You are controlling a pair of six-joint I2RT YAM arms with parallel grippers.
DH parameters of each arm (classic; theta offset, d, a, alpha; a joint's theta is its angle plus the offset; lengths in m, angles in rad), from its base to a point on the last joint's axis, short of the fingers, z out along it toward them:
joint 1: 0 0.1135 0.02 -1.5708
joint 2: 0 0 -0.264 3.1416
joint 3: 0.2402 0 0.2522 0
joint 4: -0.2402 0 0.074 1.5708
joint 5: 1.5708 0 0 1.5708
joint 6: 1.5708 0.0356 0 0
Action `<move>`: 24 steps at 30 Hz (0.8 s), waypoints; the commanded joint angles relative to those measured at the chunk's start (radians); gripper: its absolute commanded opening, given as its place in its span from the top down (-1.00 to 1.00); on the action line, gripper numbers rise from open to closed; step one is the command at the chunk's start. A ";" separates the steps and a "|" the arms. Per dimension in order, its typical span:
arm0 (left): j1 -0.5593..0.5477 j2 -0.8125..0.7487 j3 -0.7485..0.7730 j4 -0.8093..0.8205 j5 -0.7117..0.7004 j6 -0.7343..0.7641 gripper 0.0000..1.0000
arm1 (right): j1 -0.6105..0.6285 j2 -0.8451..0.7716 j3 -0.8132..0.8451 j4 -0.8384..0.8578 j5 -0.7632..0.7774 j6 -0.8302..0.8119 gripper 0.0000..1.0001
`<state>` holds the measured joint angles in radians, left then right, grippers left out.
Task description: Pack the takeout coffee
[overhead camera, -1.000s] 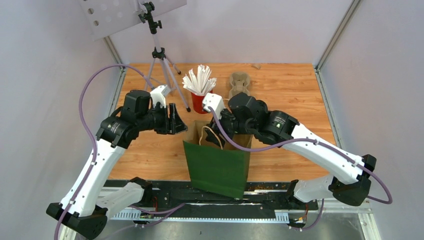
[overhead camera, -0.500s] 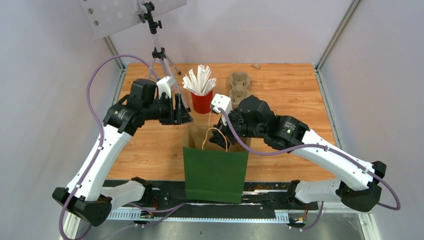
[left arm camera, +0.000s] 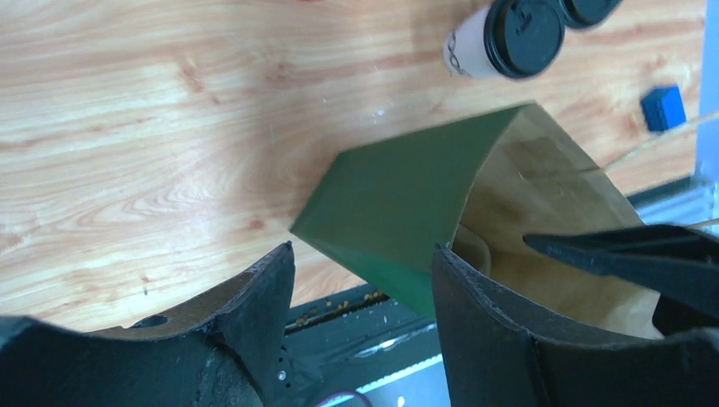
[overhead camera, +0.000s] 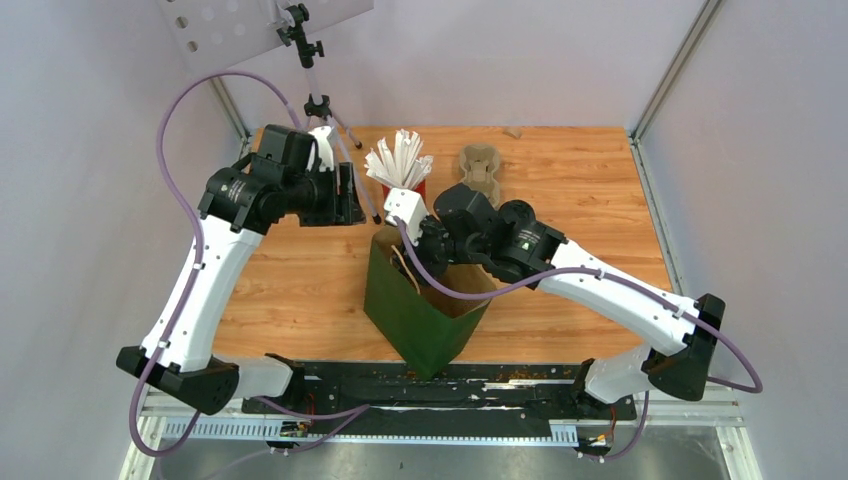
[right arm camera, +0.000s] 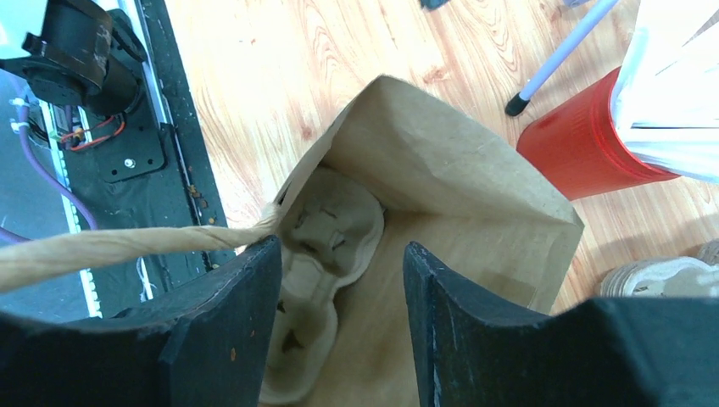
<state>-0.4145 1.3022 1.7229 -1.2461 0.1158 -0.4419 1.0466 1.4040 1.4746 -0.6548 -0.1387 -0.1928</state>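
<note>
Two takeout coffee cups, white with black lids, stand on the wood in the left wrist view, one (left arm camera: 507,39) whole and one (left arm camera: 588,8) cut by the top edge. The top view shows only one black lid, behind my right arm. The green paper bag (overhead camera: 420,310) leans tilted at the table's middle, mouth open (left arm camera: 398,199). A beige pulp tray (right arm camera: 326,250) lies inside it. My right gripper (right arm camera: 339,254) hangs open over the bag's mouth (overhead camera: 425,250), with the rope handle (right arm camera: 127,246) lying against its left finger. My left gripper (left arm camera: 365,263) is open and empty, above and left of the bag (overhead camera: 348,195).
A red cup of white straws (overhead camera: 402,180) stands just behind the bag, with a second pulp tray (overhead camera: 480,170) to its right. A tripod (overhead camera: 320,110) stands at the back left. A small blue block (left arm camera: 663,106) lies near the cups. The black rail (overhead camera: 450,385) runs along the near edge.
The bag has tipped and turned to the left. My right gripper has moved left at the bag's mouth. My left arm has drawn back toward the far left.
</note>
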 commanded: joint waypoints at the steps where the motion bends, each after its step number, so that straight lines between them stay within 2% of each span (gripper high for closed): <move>1: 0.005 -0.042 -0.104 0.075 0.154 0.074 -0.36 | 0.006 -0.004 -0.007 0.072 0.001 -0.037 -0.09; 4: 0.005 -0.054 -0.165 0.153 0.224 0.102 -0.38 | 0.006 -0.010 -0.028 0.065 -0.010 -0.034 -0.09; 7: 0.005 -0.035 -0.153 0.188 0.237 0.124 -0.40 | 0.006 -0.020 -0.044 0.064 -0.019 -0.037 -0.09; 19: 0.003 0.043 -0.104 0.211 0.305 0.148 -0.40 | 0.007 -0.011 -0.045 0.059 -0.062 -0.034 -0.08; 24: -0.001 0.046 -0.126 0.150 0.293 0.178 -0.36 | 0.007 -0.014 -0.048 0.062 -0.067 -0.031 -0.08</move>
<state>-0.4126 1.3529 1.5867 -1.0721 0.3916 -0.3164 1.0470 1.4105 1.4220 -0.6338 -0.1852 -0.2226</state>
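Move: Ahead and to the left of the green bag, the left hand has the bag's far-left rim about 8 cm to its right, 2 cm back and 6 cm lower. From there, the red straw cup stands some 16 cm ahead, 12 cm right and 25 cm down. The right hand is already in the bag's mouth, that rim about 6 cm ahead, 5 cm left and slightly below; the lidded coffees stand roughly 14 cm ahead, 18 cm right and 22 cm down. Swinging in over the green bag's far-left rim, the left hand goes about 5 cm to the right and 3 cm down, after a short dip back that it makes good, and turns some 15 degrees clockwise with fingers still open, ending above the rim with one on either side. The right hand stays in the mouth, half open, and sinks about 2 cm. ##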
